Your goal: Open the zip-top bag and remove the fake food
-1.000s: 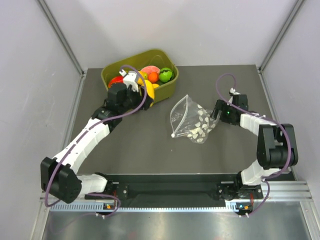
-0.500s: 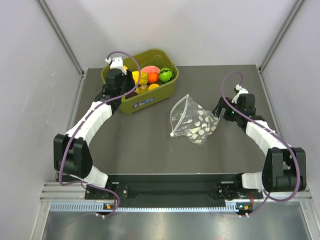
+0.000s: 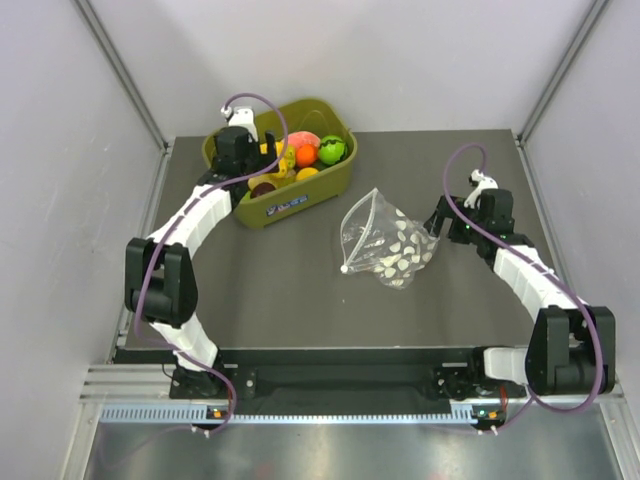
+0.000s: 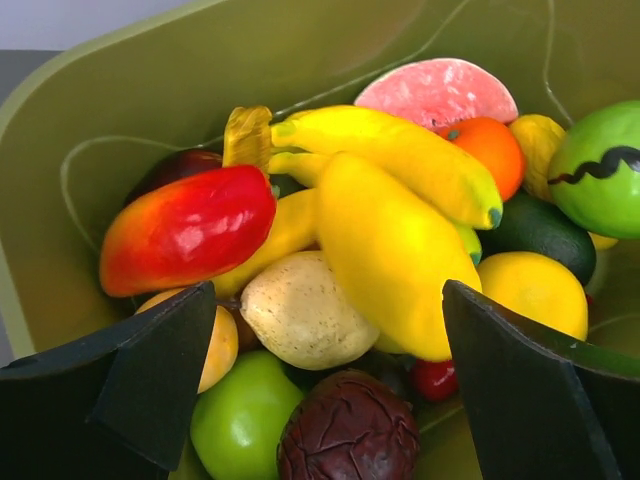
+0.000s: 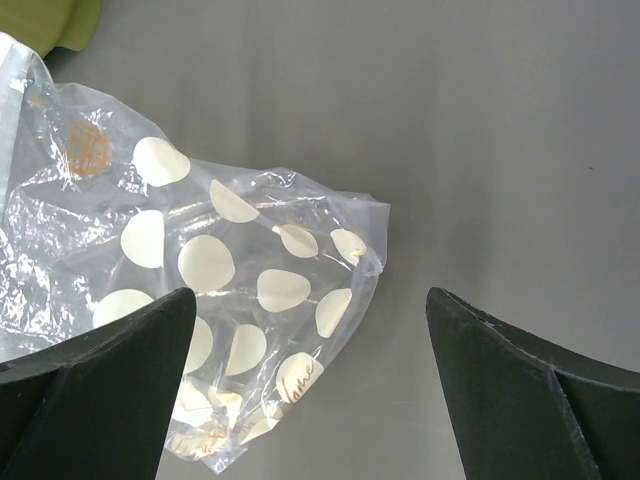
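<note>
The zip-top bag (image 3: 385, 245) lies limp and crumpled on the dark table, clear with white oval dots (image 5: 205, 265). My right gripper (image 3: 437, 227) hovers just right of it, open (image 5: 310, 390), with the bag's corner between its fingers but untouched. The fake food sits in the olive-green tub (image 3: 300, 195): a red piece (image 4: 185, 230), a yellow banana bunch (image 4: 390, 220), an orange piece (image 4: 490, 145) and a round green piece (image 4: 605, 170). My left gripper (image 3: 265, 160) hangs open over that pile (image 4: 330, 400), holding nothing.
In the tub (image 4: 150, 90) also lie a pink watermelon slice (image 4: 435, 90), a dark purple wrinkled fruit (image 4: 350, 425), a pale potato-like piece (image 4: 305, 310) and a green apple (image 4: 240, 420). Grey walls enclose the table on three sides.
My left arm swung from the tub's front to its left back corner and its jaws spread wide over the fruit. My right gripper opened slightly wider beside the bag.
</note>
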{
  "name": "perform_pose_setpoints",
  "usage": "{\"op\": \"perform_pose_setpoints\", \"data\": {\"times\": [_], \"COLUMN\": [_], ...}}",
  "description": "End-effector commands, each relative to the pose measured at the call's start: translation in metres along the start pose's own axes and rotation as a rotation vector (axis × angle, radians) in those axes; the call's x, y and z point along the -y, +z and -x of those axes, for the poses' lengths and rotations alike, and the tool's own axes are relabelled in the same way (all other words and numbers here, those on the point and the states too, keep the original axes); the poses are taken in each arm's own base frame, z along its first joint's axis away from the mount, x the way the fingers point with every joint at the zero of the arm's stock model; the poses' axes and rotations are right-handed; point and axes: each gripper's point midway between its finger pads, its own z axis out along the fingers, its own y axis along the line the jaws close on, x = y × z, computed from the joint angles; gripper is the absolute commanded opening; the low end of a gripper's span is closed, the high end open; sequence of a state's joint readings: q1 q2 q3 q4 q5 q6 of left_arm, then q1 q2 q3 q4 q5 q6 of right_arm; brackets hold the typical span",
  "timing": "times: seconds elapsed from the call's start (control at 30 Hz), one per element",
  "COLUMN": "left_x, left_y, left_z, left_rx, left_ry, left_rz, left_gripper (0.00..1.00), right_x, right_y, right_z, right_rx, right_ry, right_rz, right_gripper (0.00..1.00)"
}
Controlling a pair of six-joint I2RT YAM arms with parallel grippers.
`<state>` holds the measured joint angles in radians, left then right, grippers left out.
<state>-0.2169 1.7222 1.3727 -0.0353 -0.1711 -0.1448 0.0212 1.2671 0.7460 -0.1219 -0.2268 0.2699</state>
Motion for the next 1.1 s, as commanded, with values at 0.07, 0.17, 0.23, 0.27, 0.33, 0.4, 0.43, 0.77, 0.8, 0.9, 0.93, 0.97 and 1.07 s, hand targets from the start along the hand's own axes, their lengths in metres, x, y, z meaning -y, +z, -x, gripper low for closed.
{"op": "perform_pose_setpoints", "data": {"times": [0.07, 0.17, 0.23, 0.27, 0.33, 0.4, 0.43, 0.77, 0.8, 0.9, 0.93, 0.97, 1.07], "left_x": [0.014, 0.022, 0.025, 0.026, 0.028, 0.028, 0.026, -0.007, -0.013, -0.021, -0.023, -0.025, -0.027], "left_y": [-0.024, -0.042, -0.053, -0.065, -0.083, -0.096, -0.109, -0.195, -0.205, -0.219, -0.226, -0.23, -0.24], "left_z": [0.03, 0.029, 0.024, 0.03, 0.033, 0.034, 0.035, 0.04, 0.039, 0.033, 0.036, 0.035, 0.03], "left_rx": [0.047, 0.023, -0.005, 0.009, 0.021, 0.028, 0.031, 0.099, 0.109, 0.103, 0.118, 0.117, 0.113], "left_ry": [0.007, -0.011, -0.025, -0.028, -0.027, -0.033, -0.037, -0.106, -0.108, -0.105, -0.108, -0.108, -0.102], "left_rz": [-0.092, -0.142, -0.156, -0.163, -0.179, -0.184, -0.183, -0.085, -0.069, -0.042, -0.038, -0.036, -0.035], "left_gripper": [0.99, 0.99, 0.98, 0.99, 0.98, 0.99, 0.99, 0.99, 0.99, 0.99, 0.99, 0.99, 0.99], "right_x": [-0.003, -0.005, -0.007, -0.009, -0.01, -0.014, -0.018, -0.025, -0.026, -0.028, -0.03, -0.03, -0.031], "right_y": [-0.013, -0.02, -0.025, -0.029, -0.035, -0.042, -0.044, -0.076, -0.079, -0.089, -0.092, -0.095, -0.097], "right_z": [0.019, 0.024, 0.029, 0.031, 0.036, 0.042, 0.043, 0.058, 0.06, 0.067, 0.07, 0.071, 0.074], "right_rx": [0.063, 0.079, 0.094, 0.105, 0.12, 0.137, 0.141, 0.223, 0.236, 0.27, 0.282, 0.288, 0.296], "right_ry": [-0.028, -0.035, -0.044, -0.052, -0.061, -0.076, -0.087, -0.114, -0.119, -0.124, -0.126, -0.125, -0.132], "right_rz": [0.009, 0.008, 0.01, 0.011, 0.008, 0.021, 0.042, 0.034, 0.032, 0.03, 0.033, 0.029, 0.027], "right_gripper": [0.98, 0.98, 0.98, 0.98, 0.98, 0.98, 0.98, 0.99, 0.99, 1.0, 1.0, 1.0, 1.0]}}
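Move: The left hand, already wide open inside the bin, has the yellow mango about 4 cm ahead, 3 cm to its right and 6 cm below. The red fruit lies some 8 cm left of the mango and level with it, the bananas 3 cm beyond it, and the green melon 12 cm to its right, 3 cm farther out. The zip-top bag's middle is roughly 18 cm back, 31 cm right and 19 cm below. From the right hand, the bag is about 12 cm left, level, 9 cm below. Touching nothing by the end, the empty left hand heads back out of the bin, away from the mango: a short, nearly level start, then up over the near rim, some 20 cm back and 12 cm up, fingers staying wide open and tipping up slightly. Meanwhile the open right hand rises about 9 cm from above the bag's right corner, easing back a little and tipping up some 15 degrees. ##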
